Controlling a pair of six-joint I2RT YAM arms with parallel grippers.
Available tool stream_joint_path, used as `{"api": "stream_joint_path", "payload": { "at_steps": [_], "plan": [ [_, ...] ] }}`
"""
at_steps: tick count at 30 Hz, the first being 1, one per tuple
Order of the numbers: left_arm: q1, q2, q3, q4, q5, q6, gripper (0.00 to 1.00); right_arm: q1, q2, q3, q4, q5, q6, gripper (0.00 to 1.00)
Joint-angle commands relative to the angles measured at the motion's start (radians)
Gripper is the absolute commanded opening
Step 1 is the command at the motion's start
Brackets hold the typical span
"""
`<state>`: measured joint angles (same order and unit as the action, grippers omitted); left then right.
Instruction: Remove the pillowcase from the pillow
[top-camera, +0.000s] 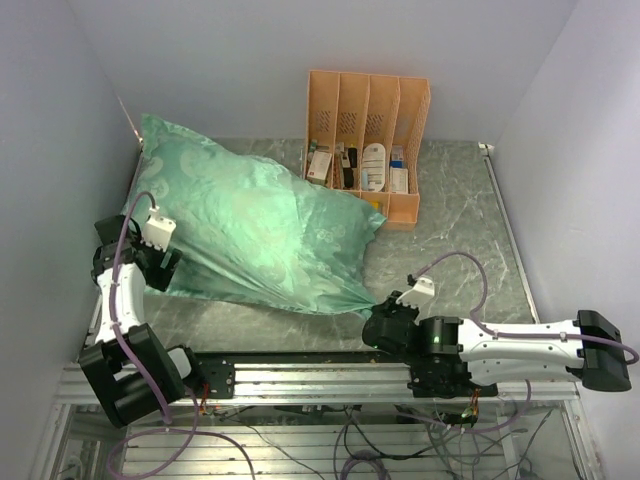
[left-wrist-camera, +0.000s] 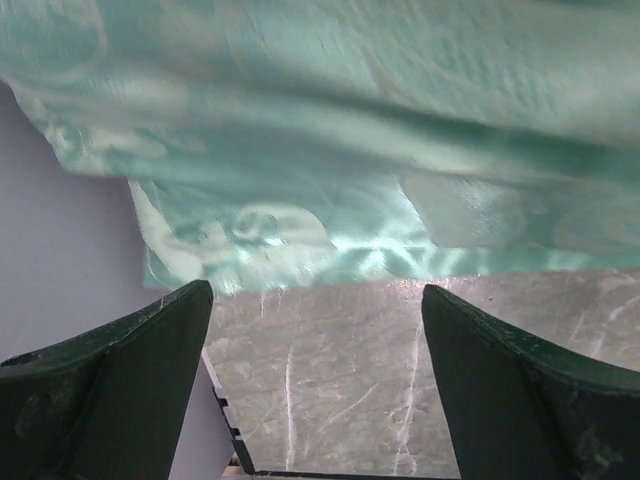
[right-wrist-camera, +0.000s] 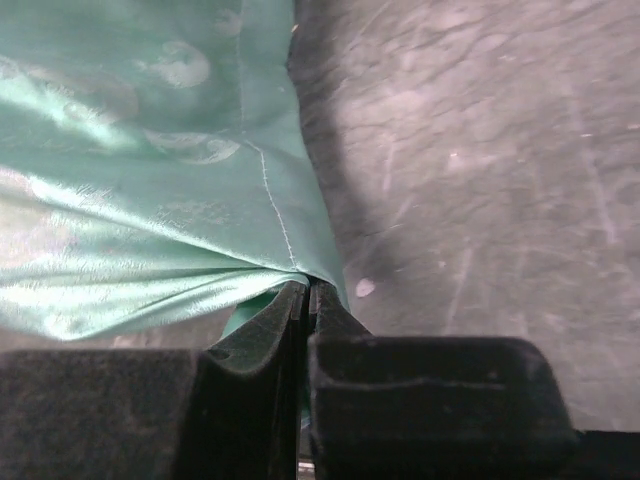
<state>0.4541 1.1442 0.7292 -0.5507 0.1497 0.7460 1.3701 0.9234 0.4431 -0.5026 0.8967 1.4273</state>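
The shiny mint-green pillowcase (top-camera: 250, 225) with pale swirls lies plump across the left and middle of the grey table, and the pillow inside it is hidden. My right gripper (top-camera: 375, 312) is shut on the pillowcase (right-wrist-camera: 150, 180) at its near right corner, the cloth pinched between the dark fingers (right-wrist-camera: 255, 340). My left gripper (top-camera: 165, 262) stands open at the near left edge of the pillowcase (left-wrist-camera: 330, 130). Bare table shows between its fingertips (left-wrist-camera: 180, 320), and the cloth edge lies just beyond them.
An orange file rack (top-camera: 365, 140) holding several small items stands at the back, touching the pillowcase's far right side. Grey walls close in on the left, back and right. The marbled table (top-camera: 450, 220) is bare to the right of the pillowcase.
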Motion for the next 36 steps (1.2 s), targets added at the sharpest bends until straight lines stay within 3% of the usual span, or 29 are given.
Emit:
{"api": "stream_joint_path", "payload": {
  "at_steps": [1,10,17,20,22,25,26,32,36],
  "plan": [
    [-0.014,-0.001,-0.043,0.09,-0.045,0.083,0.98,0.002,0.036,0.09,-0.349,0.17,0.208,0.0],
    [-0.03,0.041,-0.204,0.248,-0.165,0.227,0.93,0.021,0.193,0.179,-0.208,0.174,0.06,0.0],
    [-0.032,0.107,-0.311,0.352,-0.211,0.315,0.81,0.021,0.125,0.133,-0.098,0.16,-0.007,0.0],
    [-0.032,0.155,-0.301,0.387,-0.219,0.285,0.67,0.021,0.097,0.128,-0.089,0.156,-0.033,0.0],
    [-0.032,0.188,-0.277,0.374,-0.212,0.252,0.49,0.021,0.088,0.134,-0.1,0.155,-0.031,0.0],
    [-0.032,0.216,-0.219,0.307,-0.191,0.2,0.13,0.021,0.079,0.149,-0.103,0.154,-0.054,0.0],
    [-0.032,0.217,-0.192,0.274,-0.185,0.18,0.08,0.021,0.074,0.154,-0.099,0.152,-0.067,0.0],
    [-0.029,0.036,0.059,-0.055,-0.095,0.055,0.07,0.025,0.059,0.221,-0.075,0.141,-0.162,0.0],
    [-0.031,-0.147,0.251,-0.166,-0.054,-0.035,0.07,0.055,0.067,0.306,-0.052,0.144,-0.252,0.0]
  ]
}}
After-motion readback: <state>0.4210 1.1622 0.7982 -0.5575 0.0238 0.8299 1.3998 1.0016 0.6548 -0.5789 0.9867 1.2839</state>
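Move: The left hand, open, hovers over the pillowcase's near-left corner, about 7 cm below it, some 3 cm to its left and 1 cm back. From this hand the pillow's middle lies roughly 12 cm ahead and 20 cm to the right, a few centimetres lower; the table's left rim is about 13 cm to the left, level with it. The right hand already holds the near-right corner; from it the pillow's middle is about 17 cm ahead and 27 cm to the left. The left fingers pinch the pillowcase's near-left corner: the hand sinks about 7 cm, easing left and rolling its left side up some 15 degrees, then shuts and climbs 9 cm with the cloth. The right hand keeps its grip shut on the other corner, first shifts slightly right, then comes back left and rises about 6 cm. ##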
